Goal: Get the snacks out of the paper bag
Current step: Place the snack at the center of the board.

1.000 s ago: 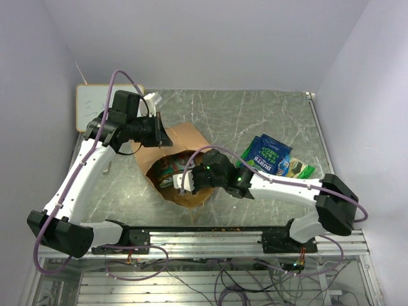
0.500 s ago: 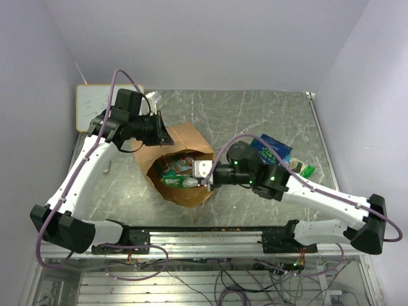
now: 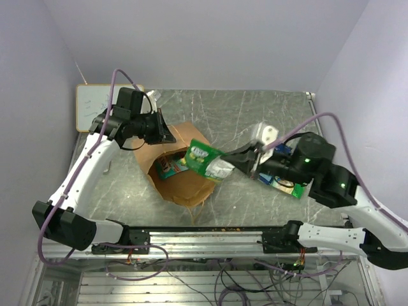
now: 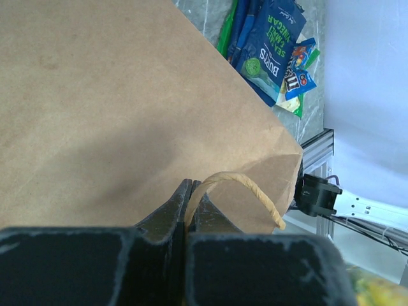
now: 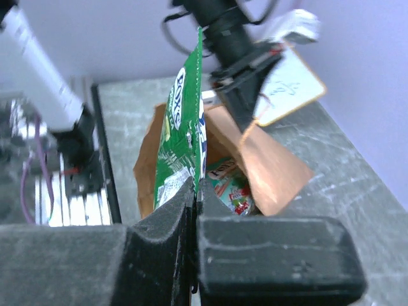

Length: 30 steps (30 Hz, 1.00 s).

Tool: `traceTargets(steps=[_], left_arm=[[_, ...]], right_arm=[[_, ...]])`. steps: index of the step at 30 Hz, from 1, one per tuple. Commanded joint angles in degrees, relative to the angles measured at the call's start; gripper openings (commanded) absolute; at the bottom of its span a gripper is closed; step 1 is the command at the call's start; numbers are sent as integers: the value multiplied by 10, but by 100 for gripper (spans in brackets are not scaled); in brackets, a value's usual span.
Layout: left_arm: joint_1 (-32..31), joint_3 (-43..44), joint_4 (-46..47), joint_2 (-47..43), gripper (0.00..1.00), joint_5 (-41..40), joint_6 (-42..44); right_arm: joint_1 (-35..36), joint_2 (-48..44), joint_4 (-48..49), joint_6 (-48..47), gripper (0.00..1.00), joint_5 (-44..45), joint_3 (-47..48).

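Observation:
The brown paper bag (image 3: 189, 136) stands open at the table's middle left; it fills the left wrist view (image 4: 95, 95). My left gripper (image 3: 162, 132) is shut on its twisted paper handle (image 4: 245, 187) at the far rim. My right gripper (image 3: 238, 163) is shut on a green snack packet (image 3: 205, 160) and holds it in the air just right of the bag's mouth; it hangs edge-on in the right wrist view (image 5: 182, 127). A teal and red packet (image 5: 231, 186) lies inside the bag. Blue and green packets (image 4: 271, 44) lie on the table to the right, partly hidden under the right arm.
A small whiteboard (image 3: 92, 107) leans at the far left edge. The aluminium rail (image 3: 210, 237) runs along the near edge. Walls stand close on the left, the back and the right.
My right gripper has come out of the bag, rising to the right with the green packet shut in it. The left gripper has kept its hold on the handle.

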Motion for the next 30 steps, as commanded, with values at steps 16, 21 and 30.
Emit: traceTargets(steps=[16,21,30], left_arm=[[2,36,-13,-28,7,-48,-11],[1,38,-6,-12,7,-32,-1],[2,30,23,6,7,9,13]], right_arm=[[-55,-1,96,-175,0,453,-115],[-213,5,113,-238,0,286,-201],[-444,48,242,-336,0,89,-305]])
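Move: The right hand already holds the green snack; the blue crisp packet it heads for lies on the table about 18 cm ahead, 16 cm to its right and 39 cm below. The paper bag's mouth stands some 10 cm ahead and 15 cm left, 31 cm down; the green-edged packet is about 9 cm ahead and 28 cm right on the table. From the left hand the blue packet lies 3 cm ahead, 37 cm right, 25 cm below. Right hand carries the green snack about 20 cm forward, right and down towards the blue packet, turning clockwise. ##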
